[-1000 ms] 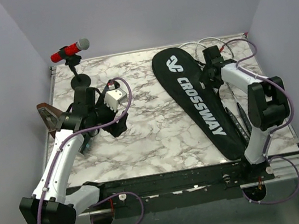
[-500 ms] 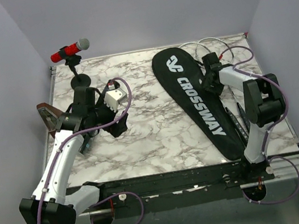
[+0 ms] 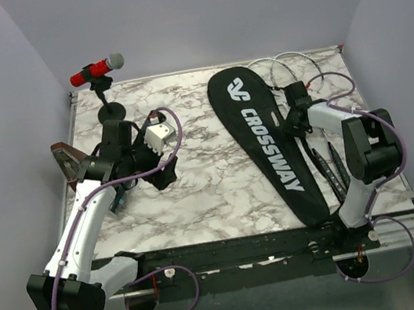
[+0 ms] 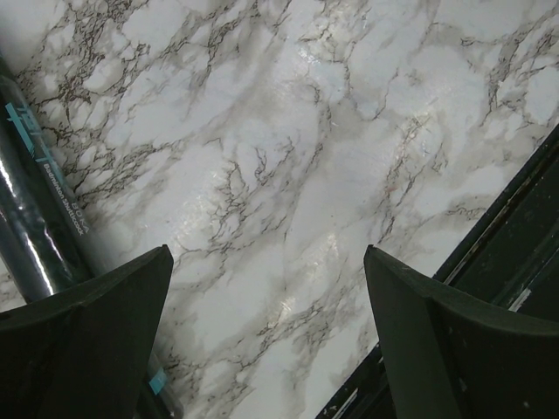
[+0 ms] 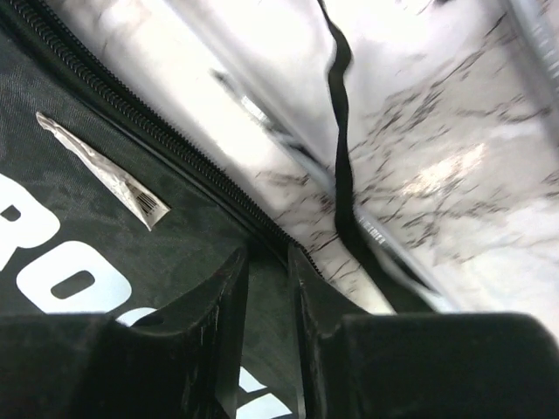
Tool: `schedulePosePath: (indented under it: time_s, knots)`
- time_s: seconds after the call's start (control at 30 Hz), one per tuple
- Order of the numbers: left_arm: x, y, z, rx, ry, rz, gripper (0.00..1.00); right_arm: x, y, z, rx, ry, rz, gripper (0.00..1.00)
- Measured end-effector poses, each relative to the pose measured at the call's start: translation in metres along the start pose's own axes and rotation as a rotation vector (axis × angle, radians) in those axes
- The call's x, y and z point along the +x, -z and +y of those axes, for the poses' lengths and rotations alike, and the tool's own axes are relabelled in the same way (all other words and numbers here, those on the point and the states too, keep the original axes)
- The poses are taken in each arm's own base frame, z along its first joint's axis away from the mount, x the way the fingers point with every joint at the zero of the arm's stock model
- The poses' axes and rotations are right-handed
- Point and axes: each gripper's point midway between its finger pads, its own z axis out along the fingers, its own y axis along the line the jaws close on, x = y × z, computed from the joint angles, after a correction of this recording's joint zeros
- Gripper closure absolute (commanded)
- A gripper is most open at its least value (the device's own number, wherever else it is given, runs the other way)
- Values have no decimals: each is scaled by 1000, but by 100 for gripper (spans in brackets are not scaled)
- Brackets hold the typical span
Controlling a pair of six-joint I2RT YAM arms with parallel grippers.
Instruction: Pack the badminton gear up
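Observation:
The black racket-shaped bag (image 3: 267, 141) lettered "CROSSWAY" lies slantwise on the right half of the marble table. My right gripper (image 3: 295, 118) sits at its right edge. In the right wrist view the right gripper (image 5: 268, 266) has its jaws drawn close together over the bag (image 5: 105, 253), just inside the zipper, with dark fabric between them. Thin racket frames (image 3: 281, 64) loop behind the bag, and their dark handles (image 3: 330, 168) lie along its right side. A racket shaft (image 5: 389, 249) runs beside the zipper. My left gripper (image 4: 266, 288) is open over bare marble, with the black tube (image 4: 31, 218) beside its left finger.
A red microphone (image 3: 97, 69) on a black stand is at the back left corner. A brown wedge (image 3: 67, 159) sits at the left edge. A white barcode tag (image 5: 109, 175) lies on the bag. The table's black front rail (image 4: 511, 236) is near my left gripper.
My right gripper has slid nearer along the bag's right edge and its jaws have narrowed. The bag has swung a little to the left. The left arm has stayed still.

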Motion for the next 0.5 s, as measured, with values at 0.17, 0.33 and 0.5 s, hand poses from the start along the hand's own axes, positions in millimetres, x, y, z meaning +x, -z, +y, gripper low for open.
schedulePosePath:
  time_s: [0.17,0.33,0.5]
  knots:
    - [1,-1,0,1,14,6,1,26,12,22,-71,37,25,87]
    - [-1,-3,4,-16,14,-2,1,57,36,47,-151,78,60,89]
    - [-8,-11,13,-54,22,-23,1,59,70,72,-255,58,45,91]
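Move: The long black racket bag has its right zipped edge right at the right hand's fingertips; the bag's middle lies about 11 cm to that hand's left, 4 cm back and barely lower. The zip's tag is some 7 cm ahead and 6 cm left, and the nearer racket grip about 12 cm right and 19 cm back. From the left hand the bag's middle is roughly 39 cm right, 12 cm ahead and 18 cm below. The racket bag is dragged left by its zipped edge: the right hand, its fingers already at that edge and closing nearly shut, sweeps about 10 cm left and some 4 cm back, low over the table. Late in the sweep it rises about 4 cm and comes free of the edge, turning some 10 degrees counter-clockwise, while the wide-open left hand eases nearly 2 cm forward. ##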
